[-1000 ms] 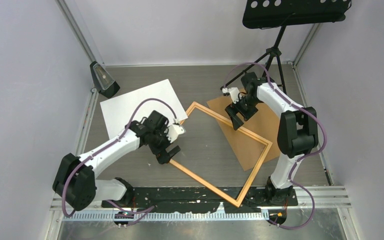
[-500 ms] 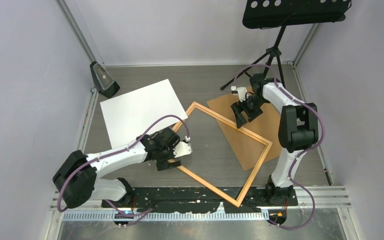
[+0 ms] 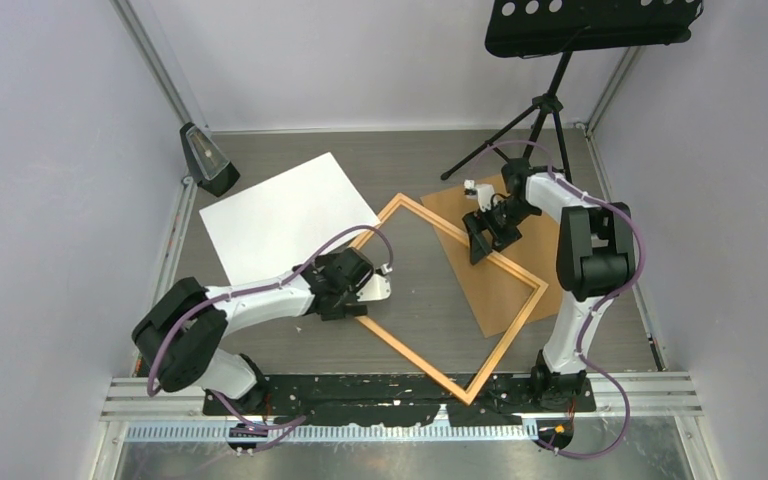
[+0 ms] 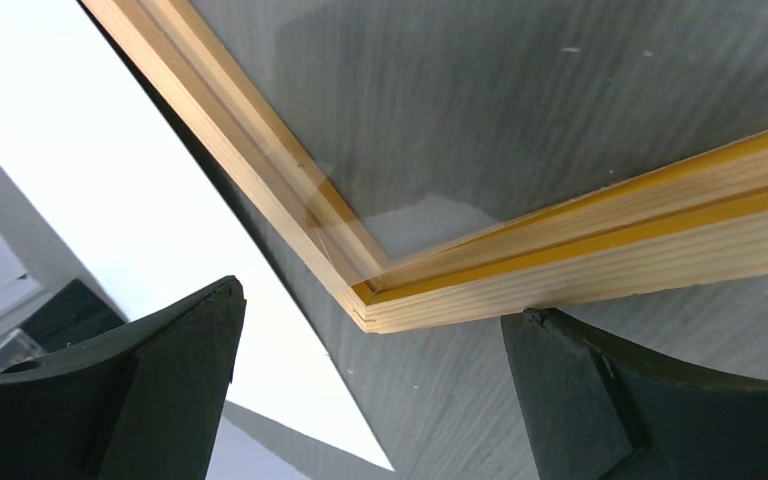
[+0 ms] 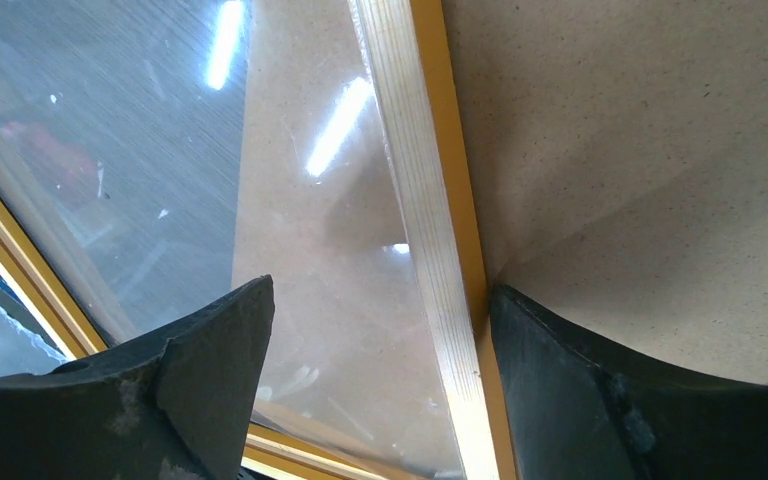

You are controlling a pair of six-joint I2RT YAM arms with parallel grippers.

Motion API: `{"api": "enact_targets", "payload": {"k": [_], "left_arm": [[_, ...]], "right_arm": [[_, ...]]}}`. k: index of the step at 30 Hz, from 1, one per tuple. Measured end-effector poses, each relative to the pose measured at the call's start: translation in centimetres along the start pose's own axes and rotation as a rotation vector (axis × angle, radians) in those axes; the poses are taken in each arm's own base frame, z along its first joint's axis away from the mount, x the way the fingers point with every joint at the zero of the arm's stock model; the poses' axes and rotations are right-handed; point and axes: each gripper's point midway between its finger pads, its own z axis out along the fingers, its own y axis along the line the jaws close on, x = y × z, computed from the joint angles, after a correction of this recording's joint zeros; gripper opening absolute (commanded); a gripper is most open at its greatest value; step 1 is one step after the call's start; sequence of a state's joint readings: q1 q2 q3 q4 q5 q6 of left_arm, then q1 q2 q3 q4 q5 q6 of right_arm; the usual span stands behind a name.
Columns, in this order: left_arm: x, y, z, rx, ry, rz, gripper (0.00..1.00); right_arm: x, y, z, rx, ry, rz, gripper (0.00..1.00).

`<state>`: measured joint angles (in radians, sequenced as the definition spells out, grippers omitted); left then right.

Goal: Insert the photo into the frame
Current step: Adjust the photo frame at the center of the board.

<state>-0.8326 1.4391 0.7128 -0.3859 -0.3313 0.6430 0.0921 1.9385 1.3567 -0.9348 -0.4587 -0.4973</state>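
The photo (image 3: pixel 285 215) lies white side up at the back left of the table; a white wedge of the photo (image 4: pixel 110 200) shows in the left wrist view. The orange frame (image 3: pixel 508 340) lies flat like a diamond, partly over the brown backing board (image 3: pixel 505 270). My left gripper (image 3: pixel 355 305) is open around the frame's left corner (image 4: pixel 370 310), its right finger (image 4: pixel 580 390) against the outer edge. My right gripper (image 3: pixel 485 235) is open astride the far rail (image 5: pixel 420 150), one finger over the clear sheet (image 5: pixel 160 150), the other on the board (image 5: pixel 640 150).
A tripod music stand (image 3: pixel 550 100) rises at the back right, its black desk (image 3: pixel 590 25) overhanging the table. A small black wedge-shaped object (image 3: pixel 205 160) sits in the back left corner. Walls close in on three sides.
My left gripper has moved slightly back at the frame's left corner and dropped low. The frame has turned slightly. My right gripper has come down a little.
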Motion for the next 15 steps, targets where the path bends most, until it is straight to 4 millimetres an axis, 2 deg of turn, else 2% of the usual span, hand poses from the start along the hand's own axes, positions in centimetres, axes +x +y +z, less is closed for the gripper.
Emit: {"api": "enact_targets", "payload": {"k": [7,15], "left_arm": [[0.0,2.5,1.2,-0.058,0.054,0.009,0.99],[1.1,5.3,2.5,-0.088,0.123,-0.025,0.99]], "right_arm": [[0.1,-0.1,-0.1,-0.020,-0.048,0.012,0.83],[1.2,0.7,-0.2,-0.040,-0.058,0.021,0.79]]}}
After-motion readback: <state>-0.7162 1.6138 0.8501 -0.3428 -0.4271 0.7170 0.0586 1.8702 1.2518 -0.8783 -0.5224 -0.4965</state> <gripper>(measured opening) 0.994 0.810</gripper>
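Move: The photo frame's middle is about 20 cm to the right of the left gripper and 1 cm ahead, some 2 cm lower; its left corner sits just 2 cm ahead and 2 cm left. From that gripper the white sheet is centred about 15 cm ahead and 11 cm left, the brown board 9 cm ahead and 33 cm right. From the right gripper, the frame's middle lies roughly 10 cm back and 12 cm left, the board's about 2 cm back. Drive the left gripper forward about 6 cm, drifting slightly left near the end, its rear finger still pushing on the outer side of the frame's near-left rail; let the wrist turn some 5 degrees counter-clockwise. Keep the right gripper's front finger against the outer edge of the far-right rail and ease it back about 1.5 cm. Leave both grippers open. ##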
